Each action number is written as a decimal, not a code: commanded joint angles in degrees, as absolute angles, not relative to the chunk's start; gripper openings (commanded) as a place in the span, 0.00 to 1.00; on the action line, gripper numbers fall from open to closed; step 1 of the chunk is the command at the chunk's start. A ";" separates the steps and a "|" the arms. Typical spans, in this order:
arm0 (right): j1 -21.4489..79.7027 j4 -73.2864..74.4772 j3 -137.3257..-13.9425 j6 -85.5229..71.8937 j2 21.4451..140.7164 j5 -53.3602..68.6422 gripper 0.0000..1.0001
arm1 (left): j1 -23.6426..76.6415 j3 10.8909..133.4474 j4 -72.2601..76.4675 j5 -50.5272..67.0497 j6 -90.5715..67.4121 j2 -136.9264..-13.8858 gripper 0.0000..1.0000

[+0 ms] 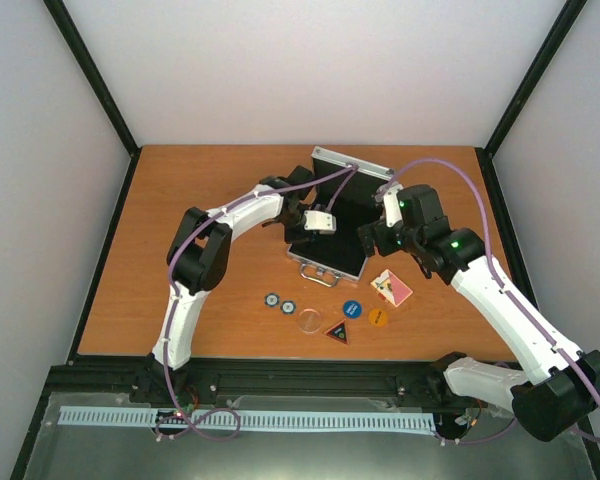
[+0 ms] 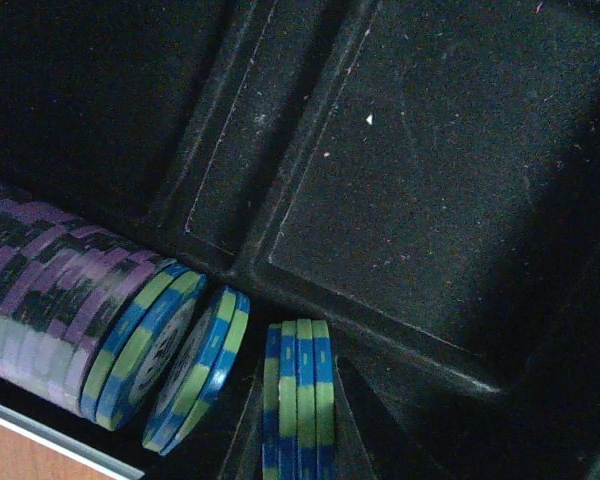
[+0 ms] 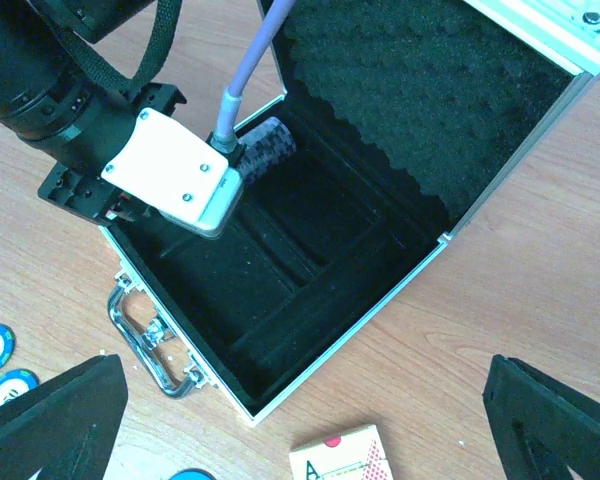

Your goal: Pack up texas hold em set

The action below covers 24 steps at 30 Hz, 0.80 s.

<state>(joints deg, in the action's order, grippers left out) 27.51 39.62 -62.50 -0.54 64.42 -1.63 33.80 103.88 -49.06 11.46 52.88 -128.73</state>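
The silver case [image 1: 311,262] lies open mid-table, its lid [image 1: 352,168] raised behind. My left gripper [image 2: 298,385] reaches down inside it, opening around a small stack of blue-and-green chips [image 2: 298,370] held on edge. Beside them a row of purple and blue-green chips [image 2: 90,320] fills a slot of the black lining [image 2: 430,170]. My right gripper [image 3: 305,375] hangs open over the case's near right corner [image 3: 250,410], holding nothing. The card deck [image 1: 391,288] lies on the table to the right of the case, also in the right wrist view [image 3: 345,458].
In front of the case lie two loose chips [image 1: 280,303], a clear disc [image 1: 309,321], a triangular button [image 1: 338,331], a blue round button [image 1: 352,309] and an orange one [image 1: 377,317]. The case handle [image 3: 145,345] faces the near edge. Black frame posts border the table.
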 commanded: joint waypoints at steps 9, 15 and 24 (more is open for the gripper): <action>26.72 38.45 -61.63 -1.27 63.17 -0.57 1.00 | 34.01 101.34 -43.98 5.85 56.87 -128.85 0.28; 26.61 38.48 -61.68 -1.32 62.98 -0.23 1.00 | 33.99 100.61 -42.53 3.96 56.29 -126.67 0.31; 26.63 38.98 -61.72 -1.48 62.67 0.44 1.00 | 33.94 102.15 -41.22 4.14 54.42 -124.79 0.41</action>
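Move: The left hand still pinches four green-and-blue chips on edge in the case's left channel; the loose green-and-blue chips stand about 3 cm ahead and 1 cm right, and the purple chip row's middle some 8 cm ahead and 2 cm right, all at its height. The case handle is roughly 10 cm back, 5 cm right. From the right hand, the loose chips lie about 12 cm ahead, 18 cm left and 21 cm below. Left fingers open partway, releasing the four chips, while the hand eases about 2 cm forward towards the row. ##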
